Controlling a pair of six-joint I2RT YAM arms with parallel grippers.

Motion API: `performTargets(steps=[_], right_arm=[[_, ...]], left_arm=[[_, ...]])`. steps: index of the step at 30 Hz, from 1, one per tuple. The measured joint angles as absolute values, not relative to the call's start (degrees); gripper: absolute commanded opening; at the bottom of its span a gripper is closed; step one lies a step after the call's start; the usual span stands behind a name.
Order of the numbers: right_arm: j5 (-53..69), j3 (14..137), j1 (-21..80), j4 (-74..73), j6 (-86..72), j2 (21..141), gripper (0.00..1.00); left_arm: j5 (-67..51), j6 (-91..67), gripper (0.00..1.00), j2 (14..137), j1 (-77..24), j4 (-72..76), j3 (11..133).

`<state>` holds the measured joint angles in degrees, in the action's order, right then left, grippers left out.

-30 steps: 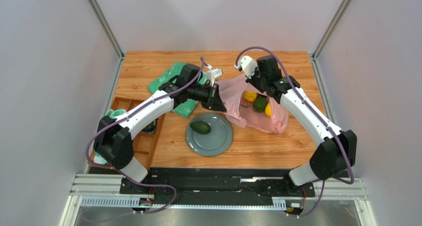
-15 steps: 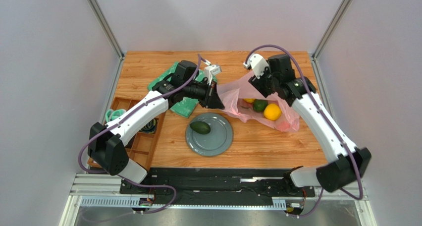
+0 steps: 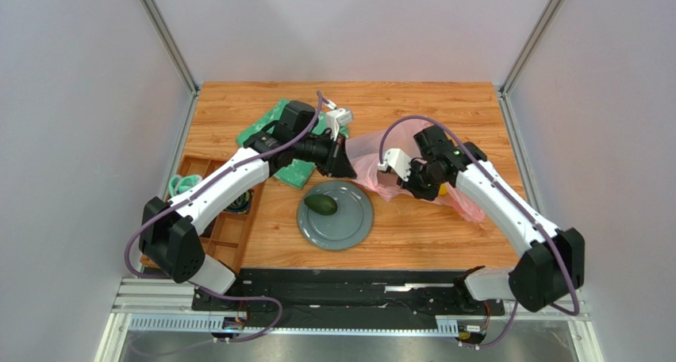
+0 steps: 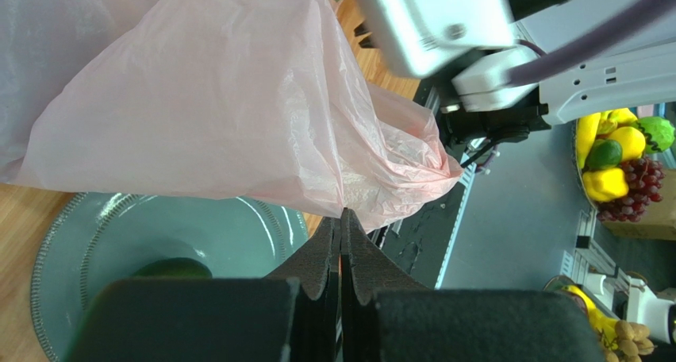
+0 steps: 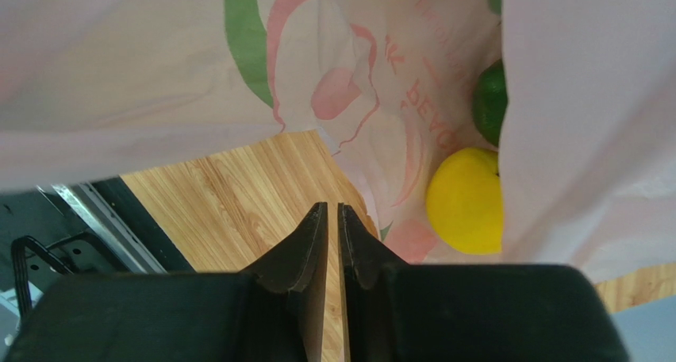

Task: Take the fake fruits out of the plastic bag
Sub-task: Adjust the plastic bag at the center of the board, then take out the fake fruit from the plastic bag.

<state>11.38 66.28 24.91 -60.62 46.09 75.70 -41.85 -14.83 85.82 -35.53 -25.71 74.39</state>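
The pink plastic bag lies slumped at mid-table, and my left gripper is shut on its edge, with film pinched at the tips. My right gripper is low at the bag's near side, shut to a hairline slit over bare wood with nothing between the jaws. Through the bag I see a yellow citrus and a dark green fruit just right of the fingers. One green avocado-like fruit lies on the grey plate.
A flat green patterned bag lies behind the left arm. A wooden compartment tray sits along the table's left edge. The plate's rim is right under the left gripper.
The right arm swung from the bag's far side down to its near side, its jaws opening and closing again. The right gripper now hides most of the bag's fruits from above. The left grip held.
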Motion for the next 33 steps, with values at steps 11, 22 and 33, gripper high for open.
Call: performTargets(steps=[11, 22, 33], right_arm=[[-0.51, 64.60, 22.39, -53.45, 48.21, 83.50, 0.12], [-6.85, 68.40, 14.06, -48.47, 47.20, 94.11, 1.00], [-8.69, 75.48, 11.88, -44.66, 45.36, 102.65, 1.00]], left_arm=[[-41.65, -14.66, 0.00, 85.82, -35.53, -25.76, 73.84], [-41.80, -14.66, 0.00, 85.82, -35.53, -25.74, 72.66], [-42.26, -14.68, 0.00, 85.89, -35.53, -25.71, 72.66]])
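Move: The pink plastic bag's middle lies about 9 cm ahead of the right gripper, hardly to its left and some 9 cm below. Inside it, the yellow fruit is roughly 5 cm ahead and 7 cm right of this gripper, and a green fruit 11 cm ahead, 3 cm right, both about 10 cm down. The left gripper, already pinching the bag's edge, has the bag's middle some 8 cm ahead, 18 cm right, 18 cm below; the plate is 3 cm back, 3 cm left, 21 cm below it. Take the right gripper forward about 13 cm, bearing right nearly 10 cm and sinking as it goes, deeper into the bag among the fruits. Swing its leaning fingers to point almost straight down, turning some 20 degrees clockwise, and spread them fully from nearly shut halfway along, against the bag's plastic. Keep the left gripper pinching the edge, almost still. ##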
